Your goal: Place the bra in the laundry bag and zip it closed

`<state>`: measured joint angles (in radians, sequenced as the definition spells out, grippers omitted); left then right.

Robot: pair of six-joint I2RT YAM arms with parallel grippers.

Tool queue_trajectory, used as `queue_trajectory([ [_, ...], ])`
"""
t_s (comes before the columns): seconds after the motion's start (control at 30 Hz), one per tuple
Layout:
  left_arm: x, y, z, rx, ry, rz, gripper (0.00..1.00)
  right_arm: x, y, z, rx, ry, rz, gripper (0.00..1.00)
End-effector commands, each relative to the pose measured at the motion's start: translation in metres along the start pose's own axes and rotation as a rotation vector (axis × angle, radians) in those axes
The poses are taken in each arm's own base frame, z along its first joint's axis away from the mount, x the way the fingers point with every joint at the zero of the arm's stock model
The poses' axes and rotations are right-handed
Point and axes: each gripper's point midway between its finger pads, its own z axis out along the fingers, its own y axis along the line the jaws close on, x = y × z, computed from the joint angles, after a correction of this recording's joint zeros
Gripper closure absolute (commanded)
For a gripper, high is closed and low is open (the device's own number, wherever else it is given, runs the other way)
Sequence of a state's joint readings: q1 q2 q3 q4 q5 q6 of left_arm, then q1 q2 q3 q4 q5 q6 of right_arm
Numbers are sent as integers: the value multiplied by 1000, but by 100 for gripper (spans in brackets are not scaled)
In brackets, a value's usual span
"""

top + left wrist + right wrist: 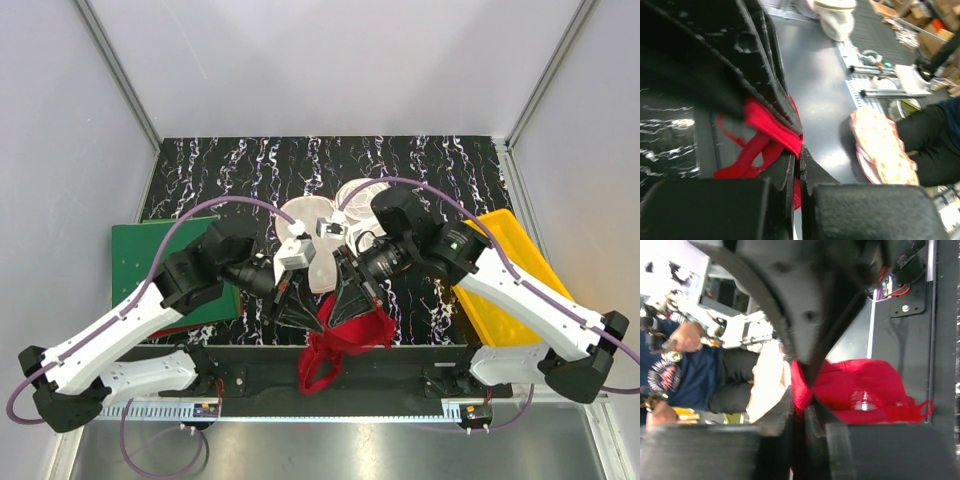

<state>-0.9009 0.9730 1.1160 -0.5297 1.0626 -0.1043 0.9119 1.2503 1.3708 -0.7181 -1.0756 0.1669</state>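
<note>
The red bra [345,338] is held bunched in the air well above the table's front edge, its straps hanging down. Both grippers meet right above it. My left gripper [305,312] is shut on a fold of the red fabric, which shows pinched at the jaw tips [800,148] with the bra [762,142] trailing left. My right gripper [345,305] is also shut on the bra, a red fold squeezed between its jaws [803,397] and the bra's bulk [860,390] to the right. The peach-pink laundry bag [318,245] lies open just behind the grippers and also shows as the bag [882,147] and the bag [767,382].
A green board [150,255] lies at the left under the left arm. A yellow tray [505,262] sits at the right under the right arm. The table's front edge [400,348] runs well below the bra, with the arm bases beyond it.
</note>
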Motion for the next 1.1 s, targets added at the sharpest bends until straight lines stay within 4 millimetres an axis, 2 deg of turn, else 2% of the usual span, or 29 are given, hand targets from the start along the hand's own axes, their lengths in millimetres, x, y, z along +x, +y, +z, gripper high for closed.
queue_trajectory([
  [0.0,-25,37,-16,-302,-102,39,81,-5,10,-9,58,-70,-42,100],
  [0.03,-20,51,-21,-388,-115,11,59,-6,10,-14,107,-99,-58,100],
  [0.07,-19,60,-28,-465,-135,-4,50,-6,5,-16,153,-119,-45,100],
  [0.1,-25,69,-44,-589,-202,-19,46,-9,-5,-20,229,-152,-41,100],
  [0.13,-15,80,-47,-639,-232,-35,37,-11,-6,-26,272,-182,-44,100],
  [0.17,-16,87,-57,-709,-297,-63,33,-14,-10,-30,318,-212,-14,100],
  [0.2,-20,77,-67,-722,-377,-35,30,-18,-19,-36,392,-251,1,100],
  [0.23,-32,74,-72,-721,-469,-1,22,-21,-19,-42,423,-284,10,100],
  [0.27,-12,87,-70,-740,-491,-53,21,-27,-24,-47,474,-327,45,100],
  [0.33,-24,72,-77,-693,-620,4,20,-32,-24,-53,503,-376,92,100],
  [0.37,-8,82,-72,-692,-617,-31,20,-38,-25,-58,534,-412,99,100],
  [0.43,-10,81,-74,-678,-673,-8,18,-46,-18,-63,534,-450,113,100],
  [0.47,1,90,-71,-688,-672,-30,17,-49,-17,-65,540,-464,119,100],
  [0.53,4,98,-72,-708,-696,-42,16,-57,-6,-68,516,-480,108,100],
  [0.63,8,109,-72,-729,-724,-50,15,-64,1,-69,506,-494,104,100],
  [0.87,33,142,-60,-781,-667,-148,15,-72,12,-71,482,-505,93,100],
  [0.97,39,140,-45,-696,-661,-180,18,-77,16,-75,488,-525,86,100],
  [1.07,43,140,-40,-662,-672,-200,20,-83,23,-79,484,-542,73,100],
])
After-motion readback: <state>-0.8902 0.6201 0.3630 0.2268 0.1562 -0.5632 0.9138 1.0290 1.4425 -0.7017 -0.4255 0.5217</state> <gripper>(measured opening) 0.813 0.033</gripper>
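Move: Between the two gripper tips, near the robot's middle, the red bra is pinched at its upper edge; its body hangs some 8 cm below both hands, a little to the right of them and about 2 cm back. The laundry bag lies open on the table roughly 30 cm ahead of the left hand, 5 cm to its right and 30 cm below; the mug is about 18 cm ahead of the left hand and 16 cm to its left, equally low. Taking over the bra, the right fingers finish shutting on its edge while the left fingers spring wide open and let go. The left hand swings forward about 13 cm, sinking some 11 cm and turning 55 degrees counter-clockwise, until its open fingers stand at the hanging bra's left side. The right hand keeps its pinch, carrying the bra forward then up, about 6 cm each, turning 40 degrees clockwise. ##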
